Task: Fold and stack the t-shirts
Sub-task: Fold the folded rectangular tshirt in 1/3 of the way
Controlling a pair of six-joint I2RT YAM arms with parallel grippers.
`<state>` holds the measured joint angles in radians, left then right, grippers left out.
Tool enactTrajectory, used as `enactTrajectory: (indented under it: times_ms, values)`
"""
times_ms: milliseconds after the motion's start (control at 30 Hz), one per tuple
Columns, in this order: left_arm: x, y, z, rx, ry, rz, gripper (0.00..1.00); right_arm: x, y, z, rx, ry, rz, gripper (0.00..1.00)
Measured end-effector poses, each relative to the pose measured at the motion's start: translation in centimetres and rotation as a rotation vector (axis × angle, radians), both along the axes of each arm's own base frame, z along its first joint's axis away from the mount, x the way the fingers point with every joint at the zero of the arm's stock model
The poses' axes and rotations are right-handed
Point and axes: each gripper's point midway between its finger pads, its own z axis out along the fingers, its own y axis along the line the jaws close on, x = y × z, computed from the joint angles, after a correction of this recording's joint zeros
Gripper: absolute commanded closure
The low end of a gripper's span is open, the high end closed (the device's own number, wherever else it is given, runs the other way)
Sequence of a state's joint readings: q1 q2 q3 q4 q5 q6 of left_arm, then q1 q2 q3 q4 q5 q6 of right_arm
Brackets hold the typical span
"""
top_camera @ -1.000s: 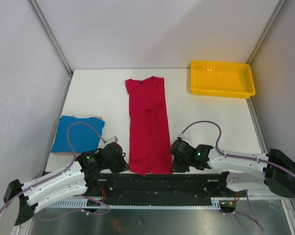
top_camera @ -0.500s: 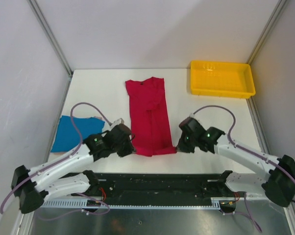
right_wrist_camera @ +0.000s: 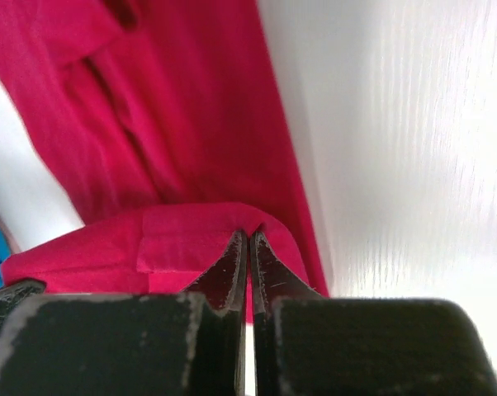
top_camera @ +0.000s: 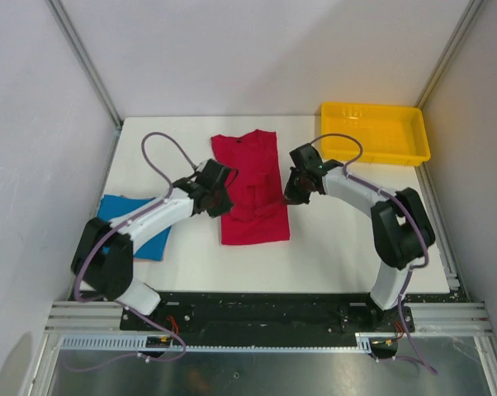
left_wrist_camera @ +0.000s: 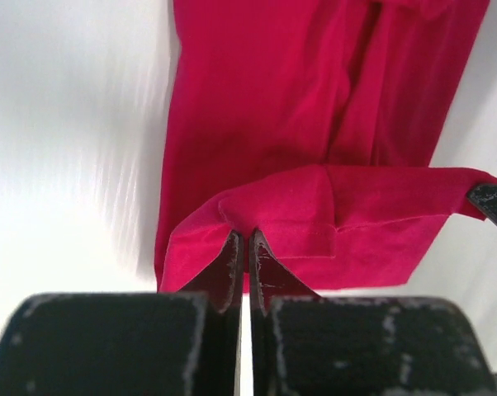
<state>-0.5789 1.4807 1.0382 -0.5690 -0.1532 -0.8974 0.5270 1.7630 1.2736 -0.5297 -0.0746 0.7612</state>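
The crimson red t-shirt lies lengthwise mid-table, collar to the far side, its near part doubled over onto itself. My left gripper is shut on the hem's left corner; my right gripper is shut on its right corner. Both hold the hem lifted above the shirt's middle. In each wrist view the red cloth stretches away flat beyond the pinched fold. The blue t-shirt lies folded at the table's left edge, partly hidden by the left arm.
A yellow plastic tray stands at the far right corner. Grey walls close the table on three sides. The black base rail runs along the near edge. Purple cables loop above both arms.
Both grippers have carried the red shirt's near hem away from the table's near edge toward the collar, folding the shirt over itself. The arms now stretch far forward.
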Motion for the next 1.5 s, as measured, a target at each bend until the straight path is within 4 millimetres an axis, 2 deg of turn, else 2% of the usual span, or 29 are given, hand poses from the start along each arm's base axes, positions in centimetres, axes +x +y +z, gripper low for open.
enactTrajectory:
  times_ms: [100, 200, 333, 500, 700, 1033, 1133, 1233, 1367, 1400, 1500]
  values:
    - [2.2, -0.1, -1.1, 0.017, 0.009, 0.003, 1.0, 2.2, -0.3, -1.7, -0.002, 0.02, -0.007, 1.0]
    - [4.1, 0.0, -1.9, 0.027, 0.015, 0.014, 1.0, 4.0, -0.4, -2.4, 0.001, 0.027, -0.011, 1.0]
    - [5.7, 0.3, -2.4, 0.017, 0.017, 0.034, 1.0, 6.8, 0.0, -2.2, 0.012, -0.002, -0.005, 1.0]
    - [7.0, 0.7, -3.1, 0.019, 0.021, 0.05, 1.0, 9.0, 0.7, -1.3, 0.024, -0.042, 0.01, 1.0]
    - [7.8, 1.1, -3.5, 0.019, 0.025, 0.065, 1.0, 9.7, 1.1, -2.0, 0.024, -0.036, 0.02, 1.0]
    - [9.3, 1.1, -3.3, 0.001, 0.005, 0.046, 1.0, 9.7, 0.3, -2.6, 0.018, -0.01, 0.007, 1.0]
    - [9.3, 0.9, -3.3, -0.007, 0.003, 0.034, 1.0, 8.9, 0.2, -2.8, 0.022, 0.0, 0.0, 1.0]
    - [8.3, 1.1, -3.5, -0.014, 0.007, 0.027, 1.0, 6.4, -0.3, -3.4, 0.018, 0.035, 0.0, 1.0]
    - [5.2, 1.8, -4.3, -0.018, 0.037, 0.009, 1.0, 2.0, -0.4, -4.3, 0.012, 0.089, 0.016, 1.0]
    - [4.2, 1.9, -4.3, -0.021, 0.042, 0.003, 1.0, 0.3, -0.5, -4.5, 0.003, 0.101, 0.024, 1.0]
    - [0.4, 1.2, -3.7, -0.044, 0.034, -0.036, 1.0, -4.2, -0.1, -3.6, -0.007, 0.106, 0.063, 1.0]
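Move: The two shut grippers hold the red t-shirt's hem corners raised over its own lying body, whose middle is about 14 cm ahead, 9 cm right and 5 cm below the left hand, and about 10 cm ahead, 10 cm left and 4 cm below the right. From the left hand, the body's near fold edge runs some 7 cm back, centred 9 cm right; the blue stack is about 25 cm left and 1 cm back. The yellow tray sits roughly 31 cm ahead and 27 cm right of the right hand. Both arms, still pinching the hem corners, carry the raised flap forward over the lying shirt by about 9 cm, sinking 2 to 3 cm and easing almost to a stop at the far end. They then draw back towards the near fold edge, the left by about 7 cm and the right by about 12, sinking a little more until the right gripper ends slightly behind where it began and the left slightly ahead, both some 4 cm lower, fingers shut and wrists barely turning. ##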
